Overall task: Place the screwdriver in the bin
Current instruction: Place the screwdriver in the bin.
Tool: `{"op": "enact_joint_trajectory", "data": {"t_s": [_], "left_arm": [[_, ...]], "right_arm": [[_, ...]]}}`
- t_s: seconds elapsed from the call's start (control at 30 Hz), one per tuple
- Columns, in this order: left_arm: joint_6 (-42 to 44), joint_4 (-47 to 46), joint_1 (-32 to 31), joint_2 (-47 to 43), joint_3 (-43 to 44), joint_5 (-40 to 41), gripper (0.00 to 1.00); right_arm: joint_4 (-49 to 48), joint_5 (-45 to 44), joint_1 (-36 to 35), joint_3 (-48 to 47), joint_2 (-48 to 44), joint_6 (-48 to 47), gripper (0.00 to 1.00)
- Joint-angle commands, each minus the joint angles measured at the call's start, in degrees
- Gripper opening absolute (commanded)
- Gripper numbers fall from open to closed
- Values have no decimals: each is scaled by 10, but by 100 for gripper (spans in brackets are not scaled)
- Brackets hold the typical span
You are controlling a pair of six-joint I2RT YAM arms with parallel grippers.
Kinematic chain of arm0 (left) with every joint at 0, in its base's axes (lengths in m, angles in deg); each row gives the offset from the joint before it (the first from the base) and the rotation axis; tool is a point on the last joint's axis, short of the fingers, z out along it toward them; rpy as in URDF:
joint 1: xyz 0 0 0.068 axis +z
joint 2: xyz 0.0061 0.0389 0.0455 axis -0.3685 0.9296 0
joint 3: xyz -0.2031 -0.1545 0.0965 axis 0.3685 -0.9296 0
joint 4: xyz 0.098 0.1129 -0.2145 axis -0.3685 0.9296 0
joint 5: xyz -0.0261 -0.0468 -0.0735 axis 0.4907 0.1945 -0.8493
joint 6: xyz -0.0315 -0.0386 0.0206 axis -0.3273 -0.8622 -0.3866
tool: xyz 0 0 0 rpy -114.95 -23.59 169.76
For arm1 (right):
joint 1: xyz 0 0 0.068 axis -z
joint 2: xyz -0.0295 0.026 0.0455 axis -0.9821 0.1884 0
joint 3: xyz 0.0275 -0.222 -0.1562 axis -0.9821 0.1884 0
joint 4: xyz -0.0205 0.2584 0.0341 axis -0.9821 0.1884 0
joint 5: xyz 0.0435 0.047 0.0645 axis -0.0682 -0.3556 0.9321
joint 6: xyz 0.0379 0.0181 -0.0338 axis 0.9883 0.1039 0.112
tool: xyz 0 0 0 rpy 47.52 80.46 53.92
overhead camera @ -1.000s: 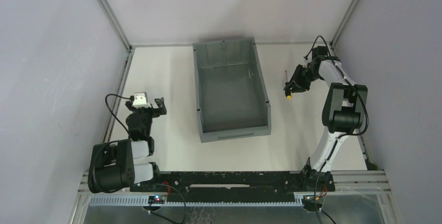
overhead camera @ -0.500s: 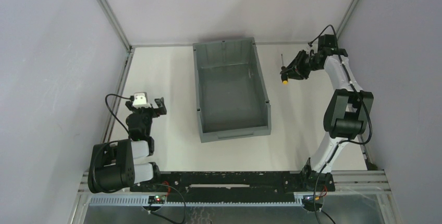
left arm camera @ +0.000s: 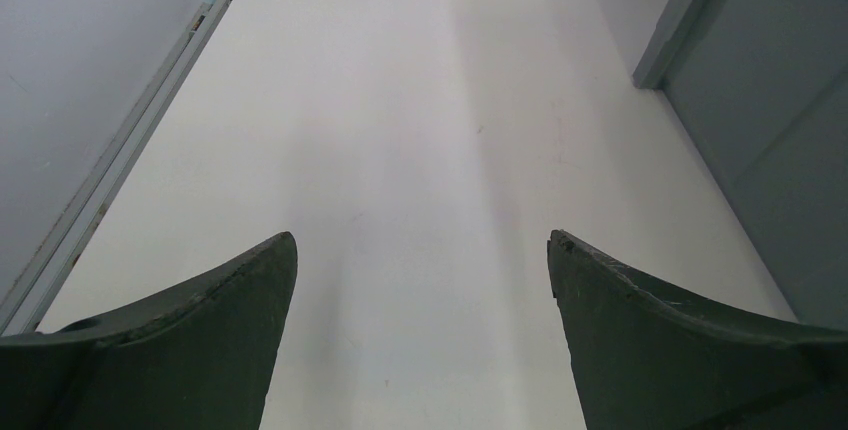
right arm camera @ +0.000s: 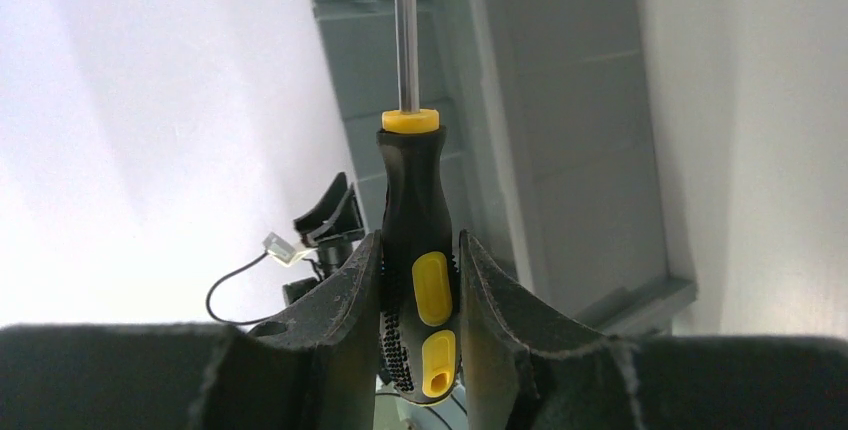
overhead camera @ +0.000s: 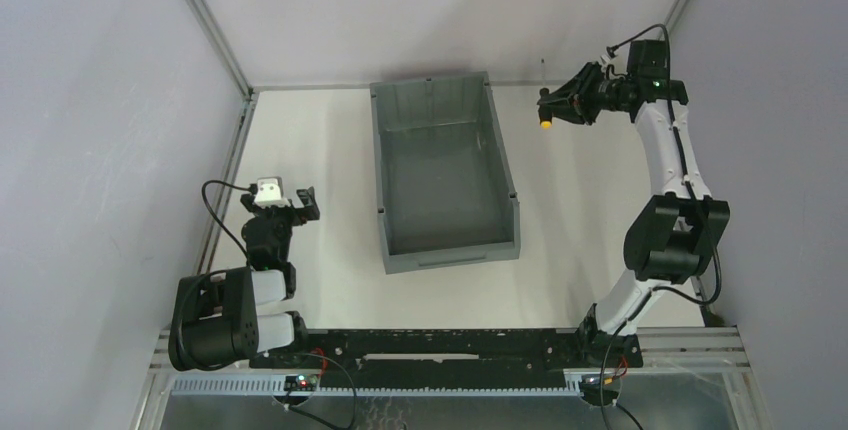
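Note:
The screwdriver (overhead camera: 545,121) has a black handle with yellow inserts and a thin metal shaft. My right gripper (overhead camera: 556,107) is shut on its handle and holds it in the air to the right of the bin's far right corner. In the right wrist view the fingers (right arm camera: 345,290) clamp the handle (right arm camera: 414,205) from both sides, and the shaft points away over the bin (right arm camera: 570,100). The large grey bin (overhead camera: 510,185) stands in the middle of the table, nothing visible inside. My left gripper (overhead camera: 297,206) is open and empty, low at the left of the bin.
The bin's outer wall (left arm camera: 770,110) shows at the right of the left wrist view, beyond the open left gripper (left arm camera: 422,242). Metal frame rails (overhead camera: 232,155) run along the table's left and right edges. Grey walls enclose the back and sides.
My right arm has risen and swung toward the back of the table, carrying the screwdriver up with it. The left arm has not moved.

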Motion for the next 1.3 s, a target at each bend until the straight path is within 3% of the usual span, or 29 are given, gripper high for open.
{"op": "enact_joint_trajectory", "data": {"t_s": [0.0,0.53,1.27], "left_arm": [[-7,-24,-2,-7,22,3,100],[-7,-23,-2,-7,22,3,100],[-7,-24,-2,-7,22,3,100]], "right_arm": [[-37,29,-1,-35,-42,59,0],[47,-68,-77,-196,-43,64,0],[142,-315,-311,-323,54,-4,0]]}}
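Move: The right hand, with the screwdriver's handle already pinched in its fingers, is out to the right of the bin. The bin's middle lies about 23 cm to its left, level with it fore and aft, and some 21 cm below; the bin's right rim is only about 9 cm to the left and 16 cm down. From the idle left hand, the bin's middle is roughly 8 cm ahead, 38 cm to the right and 5 cm lower. Carrying the screwdriver left towards the bin, the right hand first rises about 13 cm, swings some 15 cm left in all over the right rim, drifts back a little, then sinks about 3.5 cm. The wrist rolls about 20 degrees around the fingers' line, counter-clockwise seen from behind the hand; the fingers keep their grip on the handle. ##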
